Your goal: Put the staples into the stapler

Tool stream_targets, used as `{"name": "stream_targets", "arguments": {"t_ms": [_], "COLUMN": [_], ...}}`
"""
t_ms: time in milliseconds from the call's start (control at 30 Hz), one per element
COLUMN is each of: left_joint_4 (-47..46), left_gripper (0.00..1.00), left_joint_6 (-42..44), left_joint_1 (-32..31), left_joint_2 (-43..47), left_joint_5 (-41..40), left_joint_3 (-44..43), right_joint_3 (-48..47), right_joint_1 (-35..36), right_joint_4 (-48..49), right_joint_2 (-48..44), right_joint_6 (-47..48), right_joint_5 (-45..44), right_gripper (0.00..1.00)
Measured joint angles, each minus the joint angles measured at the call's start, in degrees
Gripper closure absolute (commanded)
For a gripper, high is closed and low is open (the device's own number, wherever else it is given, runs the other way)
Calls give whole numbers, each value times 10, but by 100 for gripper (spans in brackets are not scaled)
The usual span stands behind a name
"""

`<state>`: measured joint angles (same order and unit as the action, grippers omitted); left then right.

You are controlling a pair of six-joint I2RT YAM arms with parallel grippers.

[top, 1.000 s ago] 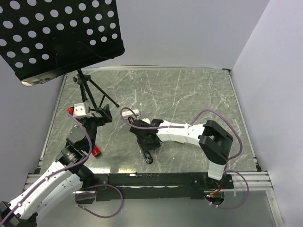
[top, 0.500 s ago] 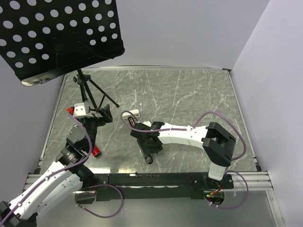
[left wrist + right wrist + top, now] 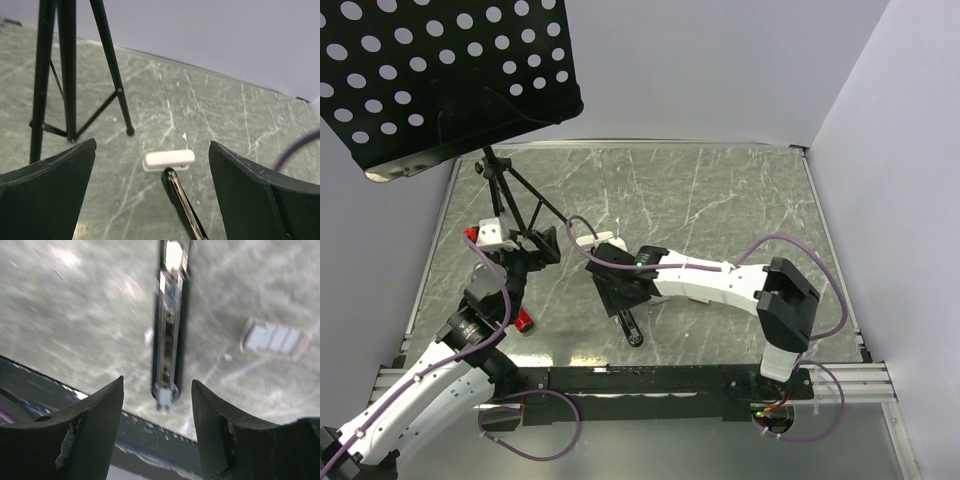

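A black stapler (image 3: 170,325) lies opened out flat on the marble table, its metal channel facing up; it also shows in the top view (image 3: 631,328) and the left wrist view (image 3: 185,207). My right gripper (image 3: 157,381) hovers open just above the stapler, its fingers on either side and touching nothing; from above it (image 3: 617,293) covers the stapler's far half. A greyish see-through box of staples (image 3: 275,339) lies on the table beside the stapler. My left gripper (image 3: 152,144) is wide open and empty, off to the left (image 3: 542,243).
A white stapler (image 3: 168,160) lies at the black stapler's far end (image 3: 596,240). A black tripod (image 3: 510,190) carrying a perforated plate (image 3: 440,70) stands at the back left. A small red item (image 3: 523,320) sits by the left arm. The black rail (image 3: 650,378) runs along the near edge.
My right gripper has slid toward the far left along the black stapler and its jaws have spread wider. The left arm has barely moved.
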<state>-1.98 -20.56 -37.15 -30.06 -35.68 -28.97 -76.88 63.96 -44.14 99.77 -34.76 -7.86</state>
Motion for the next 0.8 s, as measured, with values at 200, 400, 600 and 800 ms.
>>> {"name": "stream_targets", "arguments": {"t_ms": [200, 400, 600, 800], "left_joint_4": [82, 152, 194, 191], "left_gripper": [1, 1, 1, 1], "left_joint_6": [-58, -135, -232, -328], "left_joint_1": [0, 0, 0, 0], "left_joint_2": [11, 10, -28, -34], "left_joint_5": [21, 49, 103, 149], "left_joint_3": [-23, -42, -37, 18], "right_joint_3": [-7, 40, 96, 179], "right_joint_1": [-2, -3, -3, -3], "right_joint_4": [29, 45, 76, 101], "right_joint_2": [51, 58, 34, -34], "right_joint_6": [21, 42, 70, 112], "right_joint_5": [4, 15, 19, 38], "right_gripper": [45, 60, 84, 99]}}
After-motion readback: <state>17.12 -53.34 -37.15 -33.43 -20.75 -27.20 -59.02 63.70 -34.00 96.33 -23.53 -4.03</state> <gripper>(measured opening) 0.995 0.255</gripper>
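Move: Just under the right hand's open fingers lies the near half of the opened black stapler, about 7 cm below, 1 cm back and 2 cm to the right. The staple strips sit roughly 10 cm to that hand's right and 3 cm ahead; the white bar is some 18 cm ahead and 7 cm to its left, both about 8 cm below. From the left hand, the stapler's near half lies about 15 cm right, 10 cm back and 24 cm below. Sinking some 6 cm onto the stapler's near half, the right hand closes its fingers on the rail from both sides, then draws right and a little back with this grip, turning counter-clockwise. Meanwhile the left hand, fingers open, comes down about 9 cm and to the right towards the stapler, somewhat back, tipping its fingers down some 25 degrees. ##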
